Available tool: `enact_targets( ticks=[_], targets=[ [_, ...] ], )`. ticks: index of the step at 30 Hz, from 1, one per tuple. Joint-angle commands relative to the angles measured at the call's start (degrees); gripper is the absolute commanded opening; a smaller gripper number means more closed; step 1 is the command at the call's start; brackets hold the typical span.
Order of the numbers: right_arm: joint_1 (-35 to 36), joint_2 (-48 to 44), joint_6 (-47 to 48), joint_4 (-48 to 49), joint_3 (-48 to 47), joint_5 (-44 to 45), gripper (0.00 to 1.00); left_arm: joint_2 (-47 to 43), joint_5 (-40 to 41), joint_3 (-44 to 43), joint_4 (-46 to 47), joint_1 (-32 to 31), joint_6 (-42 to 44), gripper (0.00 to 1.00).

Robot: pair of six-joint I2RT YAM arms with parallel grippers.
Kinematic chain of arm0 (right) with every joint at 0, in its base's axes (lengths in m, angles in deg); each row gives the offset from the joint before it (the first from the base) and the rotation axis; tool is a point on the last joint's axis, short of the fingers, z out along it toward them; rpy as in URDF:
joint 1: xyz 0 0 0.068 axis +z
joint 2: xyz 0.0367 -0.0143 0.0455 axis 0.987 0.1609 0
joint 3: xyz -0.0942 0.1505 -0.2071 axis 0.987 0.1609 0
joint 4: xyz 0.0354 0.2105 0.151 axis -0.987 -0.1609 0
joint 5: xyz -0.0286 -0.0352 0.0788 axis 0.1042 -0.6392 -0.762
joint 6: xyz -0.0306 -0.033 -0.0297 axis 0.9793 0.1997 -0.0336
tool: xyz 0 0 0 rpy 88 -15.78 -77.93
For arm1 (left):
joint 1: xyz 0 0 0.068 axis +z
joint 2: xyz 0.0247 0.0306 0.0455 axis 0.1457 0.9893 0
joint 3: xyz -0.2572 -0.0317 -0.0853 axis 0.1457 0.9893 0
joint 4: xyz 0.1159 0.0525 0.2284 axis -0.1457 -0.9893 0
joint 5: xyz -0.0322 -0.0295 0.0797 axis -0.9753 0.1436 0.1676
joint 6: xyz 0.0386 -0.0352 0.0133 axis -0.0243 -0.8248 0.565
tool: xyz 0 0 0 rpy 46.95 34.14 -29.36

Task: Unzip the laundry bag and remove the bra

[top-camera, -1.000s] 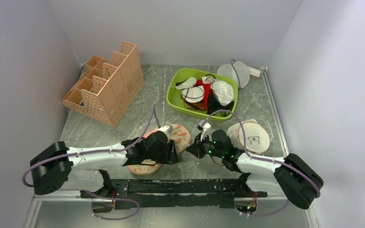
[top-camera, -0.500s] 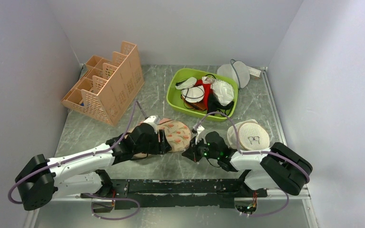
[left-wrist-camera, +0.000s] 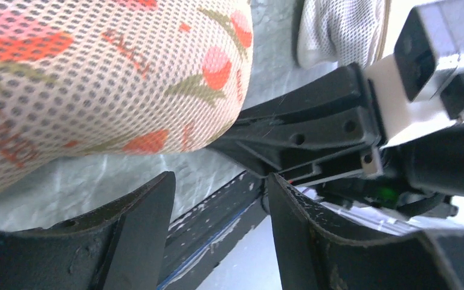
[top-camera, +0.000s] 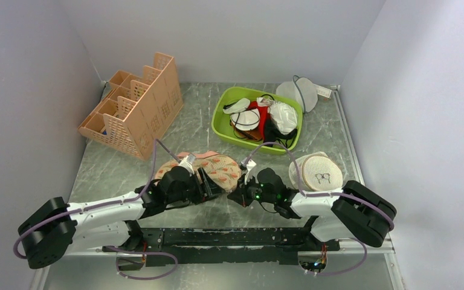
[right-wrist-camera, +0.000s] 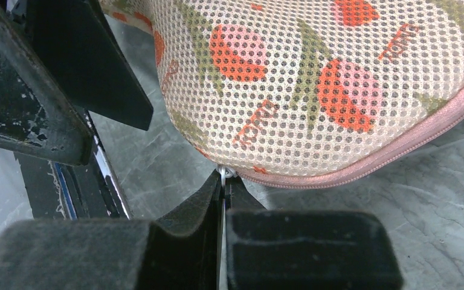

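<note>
The laundry bag (top-camera: 220, 167), beige mesh with red-and-green print and pink trim, lies flat at the table's middle. It fills the top of the left wrist view (left-wrist-camera: 96, 78) and of the right wrist view (right-wrist-camera: 314, 78). My right gripper (top-camera: 235, 194) (right-wrist-camera: 225, 179) is shut on the small white zipper pull (right-wrist-camera: 225, 173) at the bag's near right end. My left gripper (top-camera: 212, 185) (left-wrist-camera: 220, 181) is open and empty, just in front of the bag and close to the right gripper's body (left-wrist-camera: 314, 139). The bra is hidden.
A peach slotted organiser (top-camera: 136, 109) stands at the back left. A green tray (top-camera: 222, 104) with mixed garments sits at the back middle. A round white mesh pouch (top-camera: 299, 90) lies behind it. A round beige mesh disc (top-camera: 321, 174) lies behind my right arm.
The bag has swung from a diagonal lie near the front edge to a flatter, sideways lie farther back. My left gripper has come off its top. My right gripper shifted slightly left.
</note>
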Motion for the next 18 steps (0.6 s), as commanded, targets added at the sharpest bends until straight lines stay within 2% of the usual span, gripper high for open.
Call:
enact_targets(
  ticks=[1, 4, 8, 13, 18],
  targets=[
    [1.4, 1.0, -0.7, 3.0, -0.7, 1.3, 0.0, 4.2, 1.0, -0.3, 10.6, 0.1, -8.0, 0.68],
    [2.0, 1.4, -0.8, 3.3, -1.0, 1.5, 0.0, 7.8, 1.0, 0.1, 13.2, 0.0, -10.8, 0.67],
    [2.6, 1.3, -0.4, 2.4, -1.6, 1.7, 0.0, 10.2, 2.3, -0.7, 13.2, 0.1, -11.3, 0.58],
    [2.8, 0.4, 0.1, 1.7, -1.3, 3.1, 0.0, 10.0, 4.3, -2.1, 8.9, 0.1, -8.1, 0.36],
    [2.9, 1.4, 0.2, 1.4, -1.4, 3.5, 0.0, 8.4, 6.5, -0.9, 5.0, 0.1, -7.2, 0.19]
  ],
)
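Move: The laundry bag's near right corner lies just off the left fingertips, about 2 cm ahead, 2 cm to their right and 2 cm lower. The zip end, already pinched by the right fingers, is roughly 1 cm ahead, 4 cm right and 3 cm below; the green tub sits some 24 cm ahead, 12 cm right and 5 cm lower. From the right hand, the corner is about 2 cm to its left, level otherwise. Left hand eases down and forward about 3 cm, closing on the bag's corner; right keeps pinching the zip end. ##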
